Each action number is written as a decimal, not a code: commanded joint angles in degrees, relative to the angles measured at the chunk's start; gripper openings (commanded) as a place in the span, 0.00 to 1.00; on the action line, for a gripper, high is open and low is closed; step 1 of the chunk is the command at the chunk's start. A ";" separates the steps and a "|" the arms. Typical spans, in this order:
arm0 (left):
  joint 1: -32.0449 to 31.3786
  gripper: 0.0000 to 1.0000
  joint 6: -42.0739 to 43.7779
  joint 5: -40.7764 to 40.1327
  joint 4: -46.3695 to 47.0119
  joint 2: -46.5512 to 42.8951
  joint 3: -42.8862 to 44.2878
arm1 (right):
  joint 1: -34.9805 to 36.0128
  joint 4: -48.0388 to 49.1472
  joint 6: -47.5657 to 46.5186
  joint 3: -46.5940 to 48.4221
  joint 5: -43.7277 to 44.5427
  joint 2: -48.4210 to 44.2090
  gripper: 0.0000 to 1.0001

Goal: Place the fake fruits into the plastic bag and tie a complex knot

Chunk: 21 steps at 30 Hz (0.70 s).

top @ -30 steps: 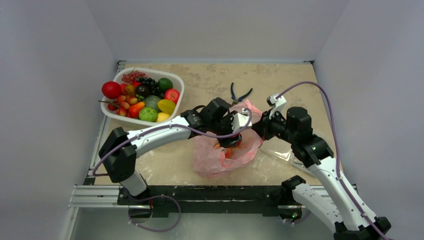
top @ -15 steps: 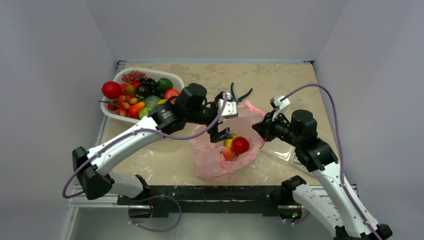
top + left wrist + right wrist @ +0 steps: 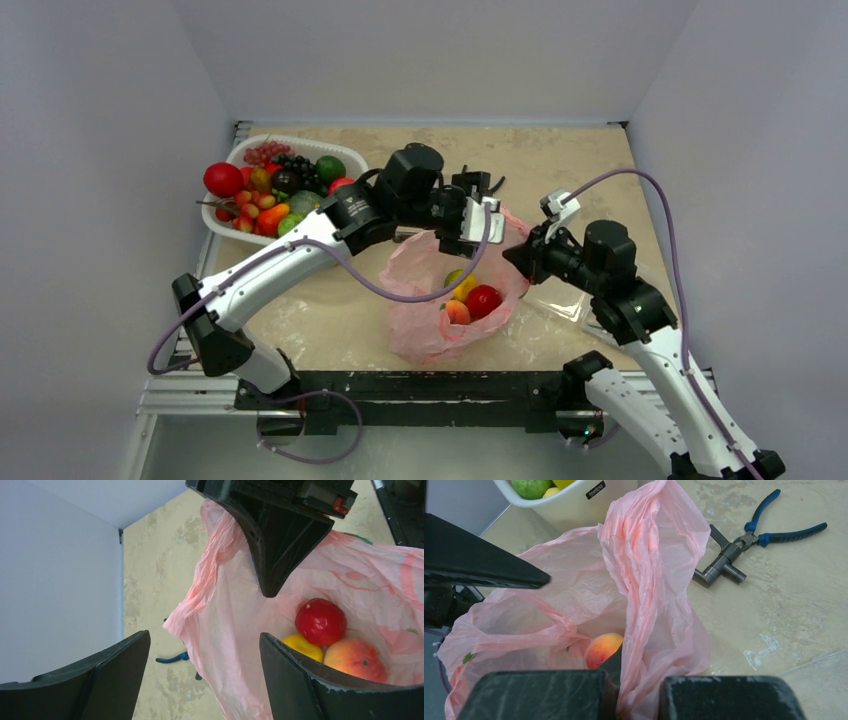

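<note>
The pink plastic bag (image 3: 425, 315) lies open at the table's middle front. A red fruit (image 3: 483, 299), a yellow one (image 3: 461, 283) and a peach (image 3: 456, 312) sit inside it. My left gripper (image 3: 478, 232) is open and empty, just above the bag's far rim. In the left wrist view the gripper (image 3: 205, 675) straddles a raised fold of the bag (image 3: 225, 610), with the red fruit (image 3: 320, 621) beyond. My right gripper (image 3: 518, 258) is shut on the bag's right rim. In the right wrist view pink film (image 3: 649, 605) is pinched in the gripper (image 3: 636, 700). No knot shows.
A white basket (image 3: 290, 138) heaped with more fake fruits (image 3: 285, 195) stands at the back left. Blue-handled pliers (image 3: 482, 186) lie behind the bag, with a small metal fitting (image 3: 719, 570) beside them. A clear plastic bag (image 3: 560, 298) lies under the right arm.
My left gripper has come up out of the bag, leaving the red fruit inside, and moved to the bag's far rim. The right gripper has stayed holding the rim.
</note>
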 commanded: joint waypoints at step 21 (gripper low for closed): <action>6.01 0.00 -12.25 17.29 9.27 -2.03 1.46 | -0.13 -2.98 -4.42 8.77 -5.40 -1.73 0.99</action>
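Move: The bag's gathered far-right rim is about 2 cm ahead of the left hand, 4 cm right and 1 cm lower. The red apple is roughly 5 cm back, 3 right and 21 below, the peach 6 back, 4 left and 22 below; the pliers lie some 18 cm ahead, 25 below. From the right hand, still pinching the bag, that rim is about 5 cm ahead, 4 left and 5 above. Left hand reaches some 5 cm right, pinches the bag's rim, draws it left; right fingers open and release it. ##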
